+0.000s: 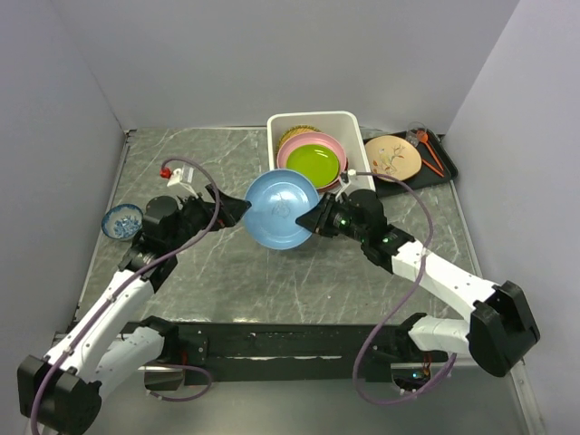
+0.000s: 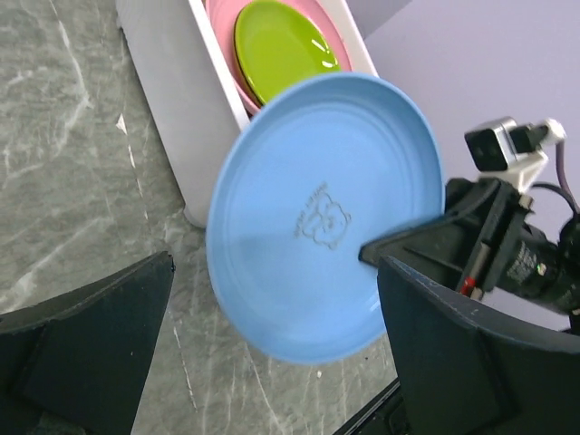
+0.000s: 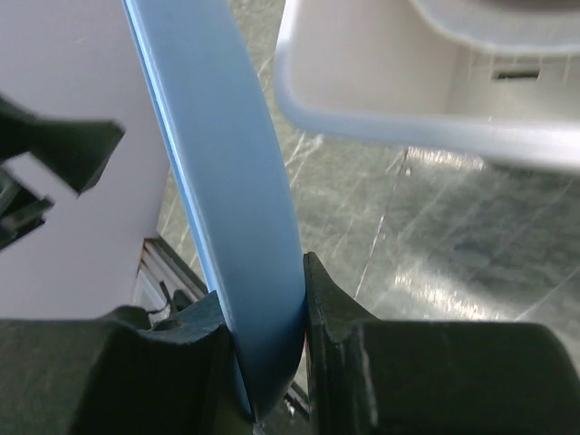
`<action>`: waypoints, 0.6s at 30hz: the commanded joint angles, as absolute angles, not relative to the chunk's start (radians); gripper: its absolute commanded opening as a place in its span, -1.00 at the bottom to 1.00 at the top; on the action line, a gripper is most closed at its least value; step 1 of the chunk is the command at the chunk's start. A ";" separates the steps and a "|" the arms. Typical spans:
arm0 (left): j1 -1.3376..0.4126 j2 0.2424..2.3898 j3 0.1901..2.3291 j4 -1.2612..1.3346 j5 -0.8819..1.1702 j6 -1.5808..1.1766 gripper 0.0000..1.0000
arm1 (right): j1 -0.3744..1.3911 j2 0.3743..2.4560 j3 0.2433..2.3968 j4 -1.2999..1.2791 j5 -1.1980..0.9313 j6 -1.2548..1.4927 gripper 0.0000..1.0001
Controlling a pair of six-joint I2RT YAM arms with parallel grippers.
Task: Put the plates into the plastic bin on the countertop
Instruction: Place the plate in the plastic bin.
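A light blue plate is held tilted above the countertop, just in front of the white plastic bin. My right gripper is shut on the plate's right rim; the right wrist view shows its jaws pinching the blue plate. My left gripper is open at the plate's left edge. In the left wrist view its fingers stand wide apart with the blue plate beyond them. In the bin, a green plate lies on pink plates.
A cream plate with a branch pattern lies on a black tray right of the bin, beside orange utensils. A small blue patterned bowl sits at the far left. Grey walls close in the back and both sides.
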State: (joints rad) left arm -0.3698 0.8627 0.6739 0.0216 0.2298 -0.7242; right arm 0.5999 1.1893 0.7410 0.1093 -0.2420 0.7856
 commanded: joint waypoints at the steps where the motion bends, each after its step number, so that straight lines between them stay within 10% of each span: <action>1: -0.365 0.789 0.684 -0.041 0.166 -0.681 0.99 | 0.543 1.247 0.879 0.175 -0.297 0.758 -1.00; 18: -0.365 0.834 0.630 0.024 0.196 -0.690 0.99 | 0.276 1.497 1.227 0.080 -0.387 0.712 -1.00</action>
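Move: The right hand grips the blue plate's right edge; the plastic bin's middle lies about 16 cm ahead, 5 cm to the right and 13 cm lower. Inside, the green plate is some 15 cm ahead of the hand, 2 cm right, 12 cm down. The beige plate on the tray is about 18 cm ahead and 24 cm right. From the empty left hand, the bin is roughly 13 cm ahead, 21 cm right and 18 cm below. Keeping its pinch on the blue plate, the right hand sweeps 13 cm forward, rising and veering right, over the bin. ##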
